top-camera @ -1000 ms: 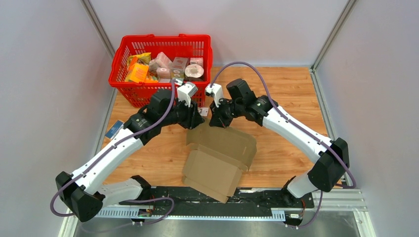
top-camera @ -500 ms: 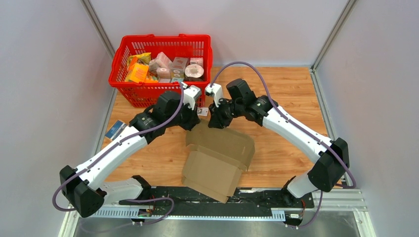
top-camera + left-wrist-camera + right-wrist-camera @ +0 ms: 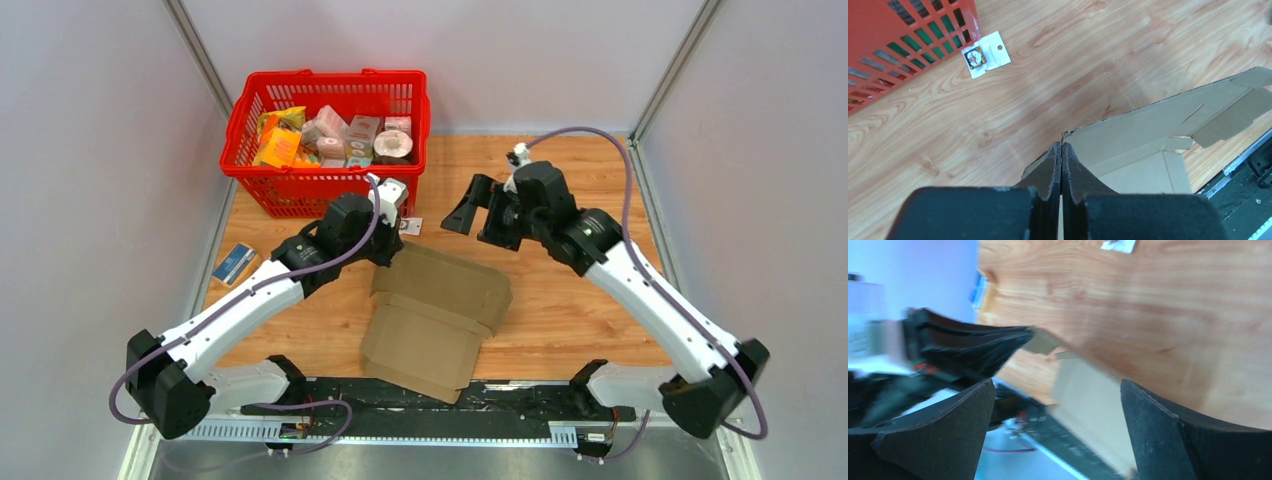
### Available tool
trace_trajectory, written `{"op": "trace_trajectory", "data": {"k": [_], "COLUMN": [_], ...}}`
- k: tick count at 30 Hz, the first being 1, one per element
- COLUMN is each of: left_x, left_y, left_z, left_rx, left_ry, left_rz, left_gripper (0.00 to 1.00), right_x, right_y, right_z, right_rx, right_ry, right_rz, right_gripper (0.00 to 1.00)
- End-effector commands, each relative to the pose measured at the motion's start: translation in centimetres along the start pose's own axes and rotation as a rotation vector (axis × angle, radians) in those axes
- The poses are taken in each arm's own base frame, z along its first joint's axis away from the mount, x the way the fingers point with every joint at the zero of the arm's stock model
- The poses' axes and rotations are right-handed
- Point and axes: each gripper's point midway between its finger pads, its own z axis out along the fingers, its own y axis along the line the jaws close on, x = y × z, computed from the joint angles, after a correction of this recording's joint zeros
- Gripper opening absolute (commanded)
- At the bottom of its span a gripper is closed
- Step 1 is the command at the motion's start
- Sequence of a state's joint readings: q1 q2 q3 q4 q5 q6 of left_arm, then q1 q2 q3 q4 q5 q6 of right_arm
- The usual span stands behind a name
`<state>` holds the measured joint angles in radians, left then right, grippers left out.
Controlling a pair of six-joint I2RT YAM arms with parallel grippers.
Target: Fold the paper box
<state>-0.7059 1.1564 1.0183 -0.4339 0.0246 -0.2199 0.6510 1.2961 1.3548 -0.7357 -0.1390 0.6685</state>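
The paper box [image 3: 435, 320] is a plain brown cardboard sheet, partly folded, lying mid-table near the front. My left gripper [image 3: 394, 250] is shut on its back left corner. In the left wrist view the closed fingertips [image 3: 1061, 148] pinch the cardboard edge, and the box's panels and flaps [image 3: 1153, 125] spread to the right. My right gripper [image 3: 467, 217] is open and empty, raised off the table behind and to the right of the box. In the blurred right wrist view its fingers [image 3: 1058, 390] stand wide apart, with the box [image 3: 1088, 405] far below.
A red basket [image 3: 245, 150] full of groceries stands at the back left. A small blue-and-tan packet [image 3: 234, 263] lies by the left wall. A small white tag [image 3: 410, 227] lies on the wood near the basket, also in the left wrist view [image 3: 985, 61]. A black rail [image 3: 520, 400] runs along the front edge.
My right gripper let go of the box's back edge, opened and swung up and to the right. The box's back panel dropped lower. My left gripper kept its hold and shifted slightly.
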Motion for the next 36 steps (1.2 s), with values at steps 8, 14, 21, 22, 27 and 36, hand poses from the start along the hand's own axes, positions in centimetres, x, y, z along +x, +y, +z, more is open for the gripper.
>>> {"op": "trace_trajectory", "data": {"k": [8,14,21,22,27,36], "left_x": [-1.6,-1.5,-1.4,-1.5,-1.7,-2.2], "left_y": [-0.1,-0.3,-0.3,-0.3,-0.4,-0.5], "left_z": [-0.4,-0.7,-1.1,-1.2,-1.3,-1.5], "left_rx": [-0.006,0.007,0.009,0.007,0.012,0.009], "left_ry": [-0.116,-0.137,-0.151,-0.156,-0.172,-0.193], "left_rz": [-0.008,-0.014,-0.010,-0.009,-0.010,-0.015], "left_gripper": [0.00,0.00,0.00,0.00,0.00,0.00], "right_x": [2.5,2.6,2.6,2.6,2.8,3.8], "right_y": [0.3,-1.1,-1.9,-2.0,-2.2,-2.2], "right_z": [0.3,2.4,4.4,4.6,5.2,6.2], "right_rx": [0.039,0.085,0.130,0.129,0.134,0.138], "right_ry": [-0.038,-0.075,-0.091,-0.089,-0.094,-0.044], "right_rz": [1.036,1.164,1.191,1.196,1.211,1.231], "right_gripper": [0.87,0.72,0.63,0.61,0.59,0.49]}}
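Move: The spot on the box's raised far edge that the right gripper goes for is about 3 cm to its left, neither ahead nor back, and 8 cm below it. The near panel lies some 14 cm back and 8 cm left, and the small packet 14 cm ahead and 11 cm left, both over 20 cm down. From the left gripper, closed on the edge's corner, that spot is about 11 cm right, 3 cm back and slightly lower. Draw the right gripper back and up a couple of centimetres, then bring it down nearly 10 cm and forward again onto the box's far edge, rolling it about 70 degrees, clockwise from above. Narrow its fingers from wide to half open, one either side of the edge, without closing. Keep the left gripper pinching the corner, nearly still. ##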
